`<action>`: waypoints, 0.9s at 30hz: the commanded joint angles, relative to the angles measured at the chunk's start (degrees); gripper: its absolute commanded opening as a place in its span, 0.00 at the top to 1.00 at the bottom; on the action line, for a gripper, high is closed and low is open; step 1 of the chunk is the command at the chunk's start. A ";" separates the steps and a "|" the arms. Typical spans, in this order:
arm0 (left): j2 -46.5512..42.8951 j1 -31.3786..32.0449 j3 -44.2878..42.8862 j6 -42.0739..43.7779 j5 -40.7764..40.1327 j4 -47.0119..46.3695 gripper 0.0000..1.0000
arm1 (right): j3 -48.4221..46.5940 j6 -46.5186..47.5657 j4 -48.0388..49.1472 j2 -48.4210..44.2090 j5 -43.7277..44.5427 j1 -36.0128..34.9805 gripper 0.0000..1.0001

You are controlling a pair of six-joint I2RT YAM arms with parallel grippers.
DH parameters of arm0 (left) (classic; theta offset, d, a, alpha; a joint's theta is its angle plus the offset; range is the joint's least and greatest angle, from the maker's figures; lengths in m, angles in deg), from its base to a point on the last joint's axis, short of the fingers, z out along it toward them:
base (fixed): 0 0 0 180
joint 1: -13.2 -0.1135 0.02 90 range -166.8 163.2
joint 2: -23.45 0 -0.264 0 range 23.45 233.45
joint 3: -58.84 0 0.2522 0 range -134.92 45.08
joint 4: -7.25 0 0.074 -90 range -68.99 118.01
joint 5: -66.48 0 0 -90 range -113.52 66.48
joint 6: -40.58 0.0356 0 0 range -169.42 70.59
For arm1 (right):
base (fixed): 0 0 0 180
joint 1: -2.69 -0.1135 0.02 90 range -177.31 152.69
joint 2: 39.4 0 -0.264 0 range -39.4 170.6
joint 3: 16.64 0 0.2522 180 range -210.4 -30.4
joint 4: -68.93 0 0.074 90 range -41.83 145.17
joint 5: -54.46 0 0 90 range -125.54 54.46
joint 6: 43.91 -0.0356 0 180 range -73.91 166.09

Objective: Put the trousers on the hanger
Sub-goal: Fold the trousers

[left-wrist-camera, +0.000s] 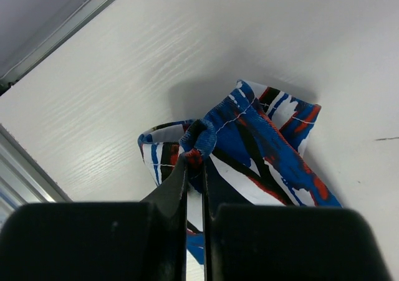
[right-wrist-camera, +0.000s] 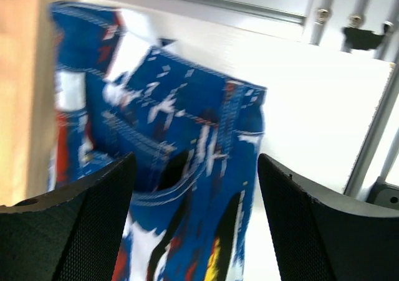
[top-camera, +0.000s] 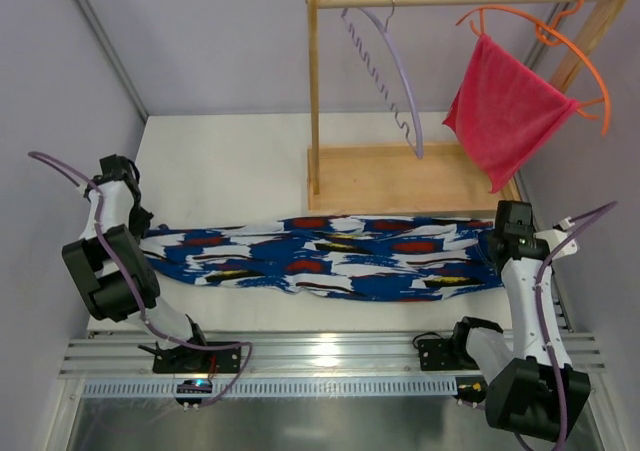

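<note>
The trousers, blue with white, red, black and yellow patches, lie stretched flat across the table between both arms. My left gripper is shut on a bunched fold at their left end; in the left wrist view the cloth is pinched at the tips of the gripper. My right gripper hovers over the right end, which shows stitched seams and a pocket. In the right wrist view it stands wide open, the trousers below it and nothing gripped. The lavender hanger hangs bare on the wooden rail.
A wooden rack with a flat base stands behind the trousers; its base edge is just left of my right gripper. An orange hanger with a pink-red cloth hangs at the rail's right end. An aluminium rail runs along the near edge.
</note>
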 commanded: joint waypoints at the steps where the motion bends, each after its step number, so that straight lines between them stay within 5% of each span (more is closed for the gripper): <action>1: -1.34 0.04 1.16 -2.02 -4.15 0.09 1.00 | 4.17 -0.43 1.43 -0.35 0.60 4.19 0.20; 15: -0.47 -0.49 -2.71 -5.45 -3.37 2.46 1.00 | 8.58 1.50 12.67 10.37 -0.99 15.10 0.25; 20: -0.81 -0.93 0.36 -5.54 -3.98 1.59 1.00 | 7.44 1.95 12.70 13.44 0.76 17.11 0.92; 27: -2.22 -2.24 3.18 -6.86 -5.39 1.84 1.00 | 4.36 4.04 3.37 12.49 6.31 23.07 0.96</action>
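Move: Some 3 cm back, 4 cm to the right and 8 cm below the open right hand lies the trousers' near waistband corner, the one to be pinched. The far waistband corner is about 14 cm ahead and 6 cm right of that hand, 8 cm down, with the wooden tray's near right corner some 16 cm ahead and 8 cm right. From the left hand, which already holds the leg end, the near corner is roughly 95 cm right and 12 cm back. Sinking about 8 cm while drawing back and to its right, the right hand comes down onto the near waistband corner, shuts its fingers on it, then starts pulling the corner back and right; the wrist turns some 15 degrees clockwise on the way. The left hand keeps its pinch on the leg end and eases back about 2 cm near the end, sinking slightly. ##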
